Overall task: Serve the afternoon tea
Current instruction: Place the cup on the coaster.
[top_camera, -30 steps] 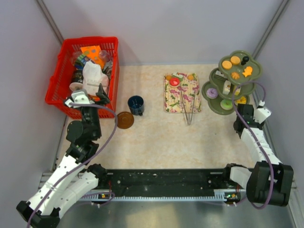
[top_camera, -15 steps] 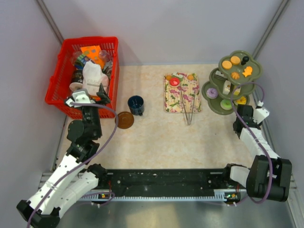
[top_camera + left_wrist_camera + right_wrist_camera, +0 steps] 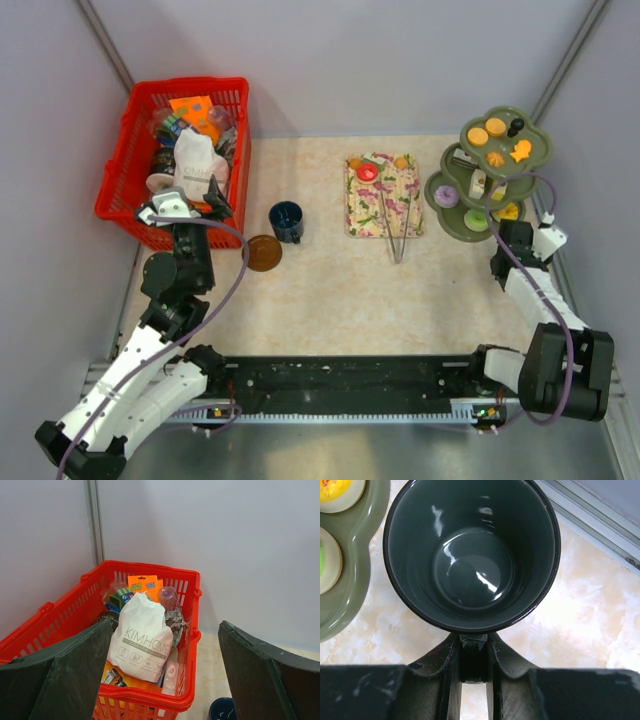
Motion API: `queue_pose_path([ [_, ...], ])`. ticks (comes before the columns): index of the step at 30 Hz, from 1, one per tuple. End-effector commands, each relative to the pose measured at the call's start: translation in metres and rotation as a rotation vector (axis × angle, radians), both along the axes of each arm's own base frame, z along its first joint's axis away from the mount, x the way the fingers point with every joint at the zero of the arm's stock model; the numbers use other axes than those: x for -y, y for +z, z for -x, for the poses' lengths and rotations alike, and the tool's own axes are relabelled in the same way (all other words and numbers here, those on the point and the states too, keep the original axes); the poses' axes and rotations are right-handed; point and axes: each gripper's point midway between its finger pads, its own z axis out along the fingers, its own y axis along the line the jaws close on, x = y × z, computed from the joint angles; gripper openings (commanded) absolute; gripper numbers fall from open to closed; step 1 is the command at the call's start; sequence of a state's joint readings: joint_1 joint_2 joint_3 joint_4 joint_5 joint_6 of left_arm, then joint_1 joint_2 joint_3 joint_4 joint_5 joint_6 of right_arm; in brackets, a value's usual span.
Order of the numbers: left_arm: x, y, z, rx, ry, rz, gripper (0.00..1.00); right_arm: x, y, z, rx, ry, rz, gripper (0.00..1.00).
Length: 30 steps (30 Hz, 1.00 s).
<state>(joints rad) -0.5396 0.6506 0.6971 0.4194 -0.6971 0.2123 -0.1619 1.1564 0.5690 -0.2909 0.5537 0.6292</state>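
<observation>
My right gripper (image 3: 473,647) is shut on the handle of the dark-green mug (image 3: 470,555), which stands upright and empty on the table beside the olive-green three-tier stand (image 3: 350,585). In the top view this gripper (image 3: 513,236) is just below the stand (image 3: 447,216), whose tiers hold several toy pastries. My left gripper (image 3: 165,630) is open and empty, over the near rim of the red basket (image 3: 150,695); in the top view it (image 3: 205,198) is at the basket's near right corner. The navy mug (image 3: 286,220) and a brown saucer (image 3: 264,252) sit right of it. The second saucer is not in view.
A patterned mat (image 3: 383,205) at centre back carries a red doughnut (image 3: 367,172), small pastries and thin metal tongs (image 3: 397,232). The basket (image 3: 125,170) holds a white pouch (image 3: 141,637) and mixed clutter. Walls close in on both sides; a metal rail (image 3: 600,525) runs near the mug.
The right arm has drawn in slightly by the stand, still holding the mug's handle. The left arm has barely moved.
</observation>
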Motion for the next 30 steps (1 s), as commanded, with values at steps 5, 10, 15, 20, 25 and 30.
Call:
queue_pose_path([
  [5,-0.001,0.009,0.004,0.044,-0.001,0.017,0.92,0.0,0.013,-0.007,0.056,0.011,-0.012,0.34],
  [10,-0.001,0.008,0.003,0.041,0.002,0.015,0.92,-0.004,0.024,-0.009,0.081,0.028,-0.024,0.41],
  [15,-0.001,0.008,0.003,0.041,0.001,0.016,0.92,-0.007,0.042,-0.011,0.109,0.051,-0.031,0.58],
  [20,-0.001,0.007,0.003,0.04,0.002,0.014,0.92,-0.009,0.072,-0.01,0.148,0.079,-0.014,0.66],
  [25,0.0,0.007,0.002,0.036,-0.003,0.008,0.92,-0.033,0.109,-0.012,0.237,0.206,-0.001,0.68],
  [30,0.003,0.011,0.002,0.029,-0.021,0.009,0.92,-0.08,0.145,-0.017,0.319,0.398,0.008,0.7],
])
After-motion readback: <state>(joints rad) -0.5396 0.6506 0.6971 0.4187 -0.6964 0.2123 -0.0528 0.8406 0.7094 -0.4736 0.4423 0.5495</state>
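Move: The green cup, its handle pinched in the right fingers, has its middle about 4 cm ahead and 5 cm right of that hand, about level; the coaster lies right under it, some 5 cm below the hand. The green donut on the stand's lowest plate is roughly 15 cm ahead, 4 cm left and 2 cm lower, the tongs about 11 cm ahead, 27 cm left and 4 cm lower. From the left hand the cup lies some 69 cm right, 3 cm ahead and 35 cm down. The cup's handle comes free as the right fingers spread from nearly shut to about two-thirds open, with the hand barely shifting at first. Then the hand pulls away from the cup, climbing faster and faster to about 10 cm up, veering left by some 5 cm late on, while the wrist turns counter-clockwise and the fingers tip upward, each by roughly 15 degrees. ##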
